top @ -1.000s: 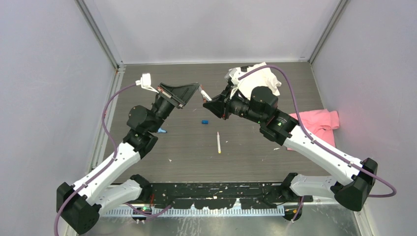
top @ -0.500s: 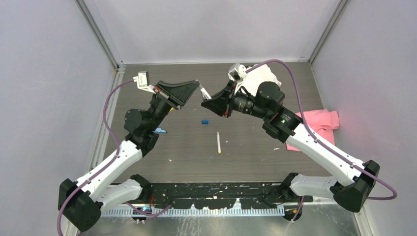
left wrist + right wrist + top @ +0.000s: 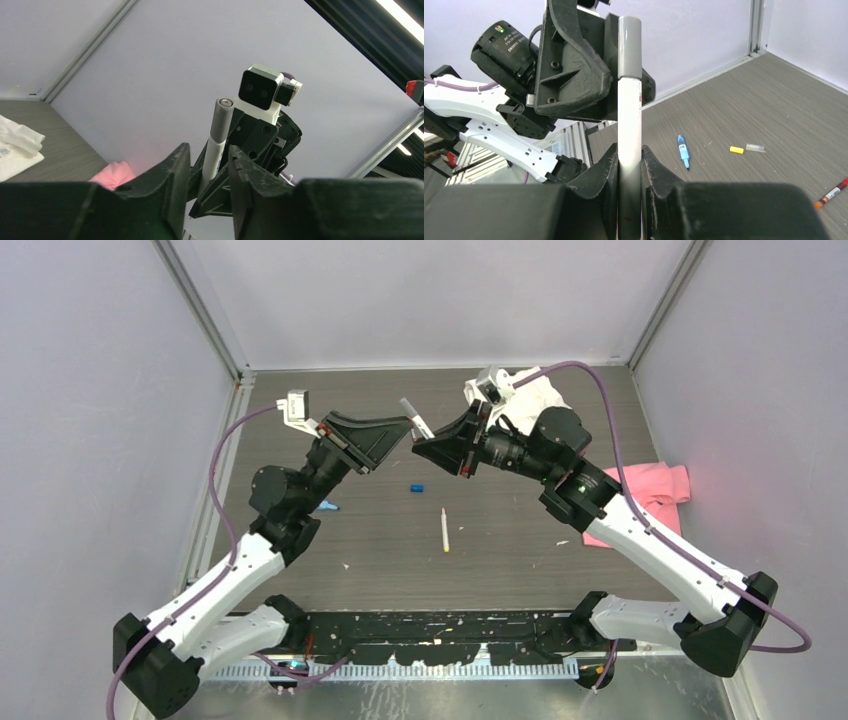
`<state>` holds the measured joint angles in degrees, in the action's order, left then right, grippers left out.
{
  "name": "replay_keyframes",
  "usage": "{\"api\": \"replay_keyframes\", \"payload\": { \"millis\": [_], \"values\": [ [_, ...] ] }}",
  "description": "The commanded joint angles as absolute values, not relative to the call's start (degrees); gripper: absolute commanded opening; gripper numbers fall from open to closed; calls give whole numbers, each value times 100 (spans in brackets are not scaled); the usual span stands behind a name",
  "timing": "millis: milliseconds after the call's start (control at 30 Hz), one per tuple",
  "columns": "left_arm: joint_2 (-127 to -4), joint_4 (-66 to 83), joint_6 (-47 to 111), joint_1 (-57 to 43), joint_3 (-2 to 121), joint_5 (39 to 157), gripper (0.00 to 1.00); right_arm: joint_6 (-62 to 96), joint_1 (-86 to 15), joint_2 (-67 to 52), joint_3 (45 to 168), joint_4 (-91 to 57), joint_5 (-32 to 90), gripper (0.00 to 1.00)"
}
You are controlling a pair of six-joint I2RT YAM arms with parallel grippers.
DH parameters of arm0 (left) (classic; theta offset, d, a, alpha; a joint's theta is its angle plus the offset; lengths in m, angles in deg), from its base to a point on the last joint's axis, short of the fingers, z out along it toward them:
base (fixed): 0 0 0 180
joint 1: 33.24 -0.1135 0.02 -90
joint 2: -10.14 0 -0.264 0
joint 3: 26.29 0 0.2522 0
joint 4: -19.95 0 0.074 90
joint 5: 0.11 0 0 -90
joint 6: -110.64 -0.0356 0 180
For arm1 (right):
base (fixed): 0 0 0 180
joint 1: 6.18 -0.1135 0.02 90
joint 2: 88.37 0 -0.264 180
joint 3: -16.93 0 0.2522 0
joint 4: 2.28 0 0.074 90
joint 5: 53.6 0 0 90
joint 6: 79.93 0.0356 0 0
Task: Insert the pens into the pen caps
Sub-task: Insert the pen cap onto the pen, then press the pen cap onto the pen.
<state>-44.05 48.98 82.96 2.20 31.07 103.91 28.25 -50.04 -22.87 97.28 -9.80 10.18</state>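
Observation:
My right gripper (image 3: 629, 150) is shut on the white barrel of a pen (image 3: 629, 117) that stands upright out of it. A grey pen cap (image 3: 629, 47) sits on the pen's upper end. In the top view the capped pen (image 3: 414, 417) sticks up between the two grippers. My left gripper (image 3: 209, 150) faces it with its jaws apart, and the grey cap (image 3: 220, 120) shows beyond the gap. On the table lie a blue cap (image 3: 417, 487), a white pen (image 3: 445, 530), a blue pen (image 3: 682, 151), a yellow cap (image 3: 736, 149) and a dark red pen (image 3: 834, 192).
A white cloth (image 3: 535, 395) lies at the back of the table behind my right wrist. A pink cloth (image 3: 655, 485) lies at the right side. Grey walls close the table in on three sides. A small clear piece (image 3: 755, 147) lies by the yellow cap.
My left gripper has opened and come off the grey cap, which now shows on the pen's end. My right gripper still holds the pen and has shifted slightly.

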Motion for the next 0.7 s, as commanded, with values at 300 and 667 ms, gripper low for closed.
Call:
{"api": "replay_keyframes", "payload": {
  "millis": [300, 667],
  "values": [
    [-3647, 4038, 7480, 212, 3095, 10295, 75, 2923, -4908, -2679, 9432, -462, 982, 1],
    [-4268, 4147, 7290, -104, 4060, 11333, 86, 2899, -4838, -2844, 9219, -426, 406, 1]
  ]
}}
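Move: The grey-capped marker is upright in my right fingers. Its cap sits about 2 cm ahead, 3 cm left and 6 cm above my right hand, and about 2 cm ahead, 2 cm right and 2 cm above my left hand, whose fingers are already parting. Far below on the table, some 44 cm under my left hand, lie the blue cap, 12 cm ahead and 1 cm right, and the white pen, 3 cm ahead and 7 cm right. I spread my left fingers wide beside the cap and ease that hand back and left about 2 cm, then lift it nearly 2 cm, rolling and tipping it up roughly 10 degrees. My right hand keeps its pinch on the marker and draws back, right and down, about 2 cm altogether, so the hands part. ##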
